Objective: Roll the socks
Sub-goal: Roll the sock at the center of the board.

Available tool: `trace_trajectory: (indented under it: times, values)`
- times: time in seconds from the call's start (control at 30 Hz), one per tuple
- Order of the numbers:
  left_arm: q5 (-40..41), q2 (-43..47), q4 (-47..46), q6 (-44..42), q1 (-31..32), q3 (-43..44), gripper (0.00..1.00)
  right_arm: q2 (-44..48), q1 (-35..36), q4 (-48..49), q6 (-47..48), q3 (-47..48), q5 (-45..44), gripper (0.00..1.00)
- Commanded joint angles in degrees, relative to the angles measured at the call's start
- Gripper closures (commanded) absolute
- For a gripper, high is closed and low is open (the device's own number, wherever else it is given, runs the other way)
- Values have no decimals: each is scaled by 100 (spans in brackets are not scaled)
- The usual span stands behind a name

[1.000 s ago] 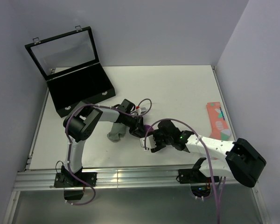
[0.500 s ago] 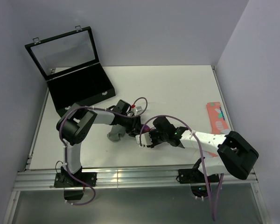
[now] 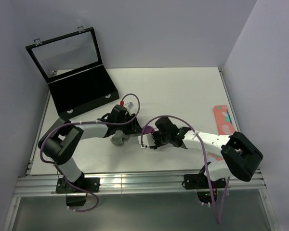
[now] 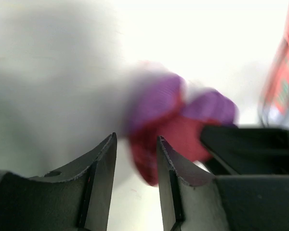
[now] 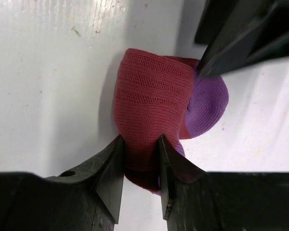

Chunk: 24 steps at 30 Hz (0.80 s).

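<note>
The magenta-red sock (image 5: 151,96) lies rolled into a tight bundle on the white table, with its purple heel (image 5: 207,108) showing at one end. My right gripper (image 5: 140,140) is shut on the near end of this roll. My left gripper (image 4: 136,139) is open with nothing between its fingers, and the roll (image 4: 168,130) shows blurred just beyond them. The grey sock (image 3: 118,139) lies crumpled under the left wrist and fills the left of the left wrist view (image 4: 48,86). From above, the two grippers (image 3: 133,128) (image 3: 148,140) nearly meet and leave the roll's purple part showing between them.
An open black case (image 3: 82,91) with a glass lid (image 3: 65,50) stands at the back left. A salmon-pink patterned sock (image 3: 223,121) lies flat at the right edge. Purple cables (image 3: 135,103) loop above both wrists.
My left gripper has opened and drawn back to the left. My right gripper has closed on the magenta roll.
</note>
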<state>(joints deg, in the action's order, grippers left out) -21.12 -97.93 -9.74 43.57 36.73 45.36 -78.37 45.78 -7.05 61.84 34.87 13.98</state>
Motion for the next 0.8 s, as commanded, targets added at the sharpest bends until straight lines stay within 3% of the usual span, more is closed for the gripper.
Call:
trace_trajectory:
  times: [0.0, 0.33, 0.5, 0.77]
  values:
    - [1497, 362, -387, 344, -87, -422, 57, -152, -86, -1149, -225, 186, 105, 81]
    - [2138, 1671, -1740, 688, 220, -1906, 56, -785, -490, -2414, -190, 1135, 808, 82]
    - [2779, 2408, -2164, 284, 773, -2312, 56, -1540, -859, -3643, 29, 2171, 1300, 83]
    - [2806, 2814, -2165, -585, 1204, -2392, 55, -2928, -1519, -5384, 425, 3868, 1968, 83]
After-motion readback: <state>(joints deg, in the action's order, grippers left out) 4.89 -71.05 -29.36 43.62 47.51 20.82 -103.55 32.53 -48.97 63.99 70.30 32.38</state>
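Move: The maroon sock, already partly rolled and still pinched in the right fingers, has its middle about 2 cm left and 1 cm ahead of the right hand. From the open left hand it lies roughly 6 cm right, 2 cm back and 2 cm lower. The green sock lies about 9 cm left and 2 cm back of the left hand, 3 cm lower. Take the open left gripper away from the maroon sock: swing it about 5 cm left, dipping slightly, then draw it back and lift it so it ends some 5 cm higher, its fingers levelling. Keep the right fingers pinched on the sock and, easing forward about 2 cm, tip the hand some 30 degrees so its fingertips swing back towards the base. ##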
